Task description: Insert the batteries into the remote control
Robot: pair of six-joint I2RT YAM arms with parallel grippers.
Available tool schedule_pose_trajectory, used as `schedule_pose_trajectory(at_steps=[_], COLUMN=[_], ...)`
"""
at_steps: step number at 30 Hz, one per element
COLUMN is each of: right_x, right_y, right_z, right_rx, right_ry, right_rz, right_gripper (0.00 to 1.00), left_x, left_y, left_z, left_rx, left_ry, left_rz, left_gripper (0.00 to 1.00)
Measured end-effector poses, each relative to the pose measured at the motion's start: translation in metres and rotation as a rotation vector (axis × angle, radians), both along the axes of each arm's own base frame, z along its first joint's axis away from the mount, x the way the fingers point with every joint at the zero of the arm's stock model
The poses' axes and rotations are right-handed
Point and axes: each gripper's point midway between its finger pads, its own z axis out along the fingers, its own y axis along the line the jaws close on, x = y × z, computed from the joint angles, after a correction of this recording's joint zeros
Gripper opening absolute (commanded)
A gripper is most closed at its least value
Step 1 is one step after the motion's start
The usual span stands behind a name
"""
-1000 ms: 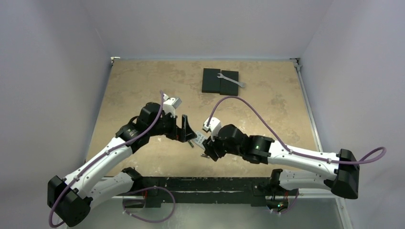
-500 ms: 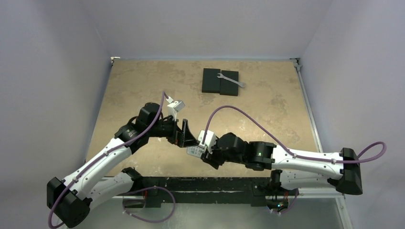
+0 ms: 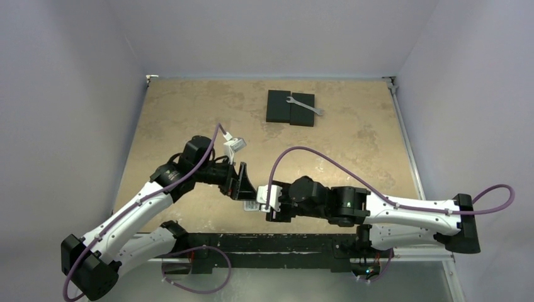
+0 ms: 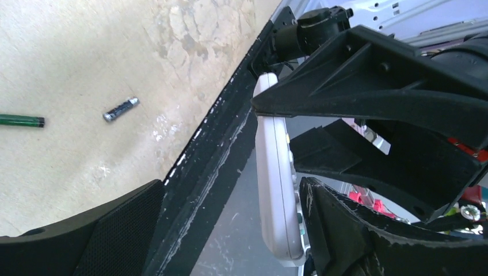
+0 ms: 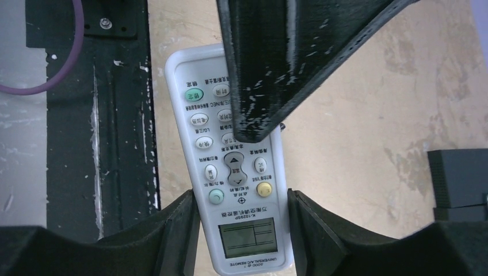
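Observation:
My right gripper [image 5: 241, 198] is shut on the white remote control [image 5: 233, 167], its fingers pressing the two long sides near the screen end, button face toward its camera. In the top view the remote control [image 3: 252, 206] hangs over the table, just short of its near edge, between both arms. My left gripper [image 4: 230, 190] is open and straddles the remote control [image 4: 276, 184], seen edge-on. One finger [image 5: 276, 69] lies close over the buttons and the other stands apart from the plain back. One of the batteries [image 4: 121, 109] lies on the table, with a slim green cylinder [image 4: 22, 121] to its left.
Two flat black blocks [image 3: 289, 107] with a silver wrench [image 3: 305, 106] across them sit at the far middle of the table. The black rail [image 3: 264, 242] of the near edge runs just under the grippers. Grey walls close in the sides.
My right arm carried the remote left and toward the near edge. My left gripper came over to meet it, and its jaws narrowed a little around the remote.

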Motion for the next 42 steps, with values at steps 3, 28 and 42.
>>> schedule_pose_trajectory(at_steps=[3, 28, 42], right_x=[0.002, 0.009, 0.006], right_y=[0.000, 0.014, 0.013], right_z=[0.007, 0.015, 0.007], right_rx=[-0.012, -0.171, -0.219], right_ry=[-0.034, -0.146, -0.138], right_rz=[0.023, 0.138, 0.173], right_gripper=[0.00, 0.04, 0.06], left_x=[-0.006, -0.023, -0.021], left_y=[0.000, -0.002, -0.003], left_z=[0.001, 0.002, 0.005], left_rx=[-0.007, -0.042, -0.046], left_ry=[0.019, 0.048, 0.034], left_rz=[-0.027, -0.144, -0.150], left_gripper=[0.85, 0.59, 0.33])
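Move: My right hand already holds the remote by its screen end. From my left hand, the remote's middle is about 5 cm to the right, 3 cm back and slightly lower, while from my right hand it lies some 5 cm to the left and 1 cm ahead, about 2 cm lower. Roughly 15 cm below my left hand are the green battery, 2 cm right and 1 cm ahead, and the silver battery, 8 cm right and 4 cm back. I bring my open left hand back about 2 cm, swinging it a little clockwise, so the remote's free half sits between its fingers, then hold it there while they keep closing to under half open, one over the buttons, one behind the back. My right hand keeps its grip and feeds the remote some 1.5 cm left, rising and sinking again slightly as its fingers tip further down and turn counter-clockwise. ##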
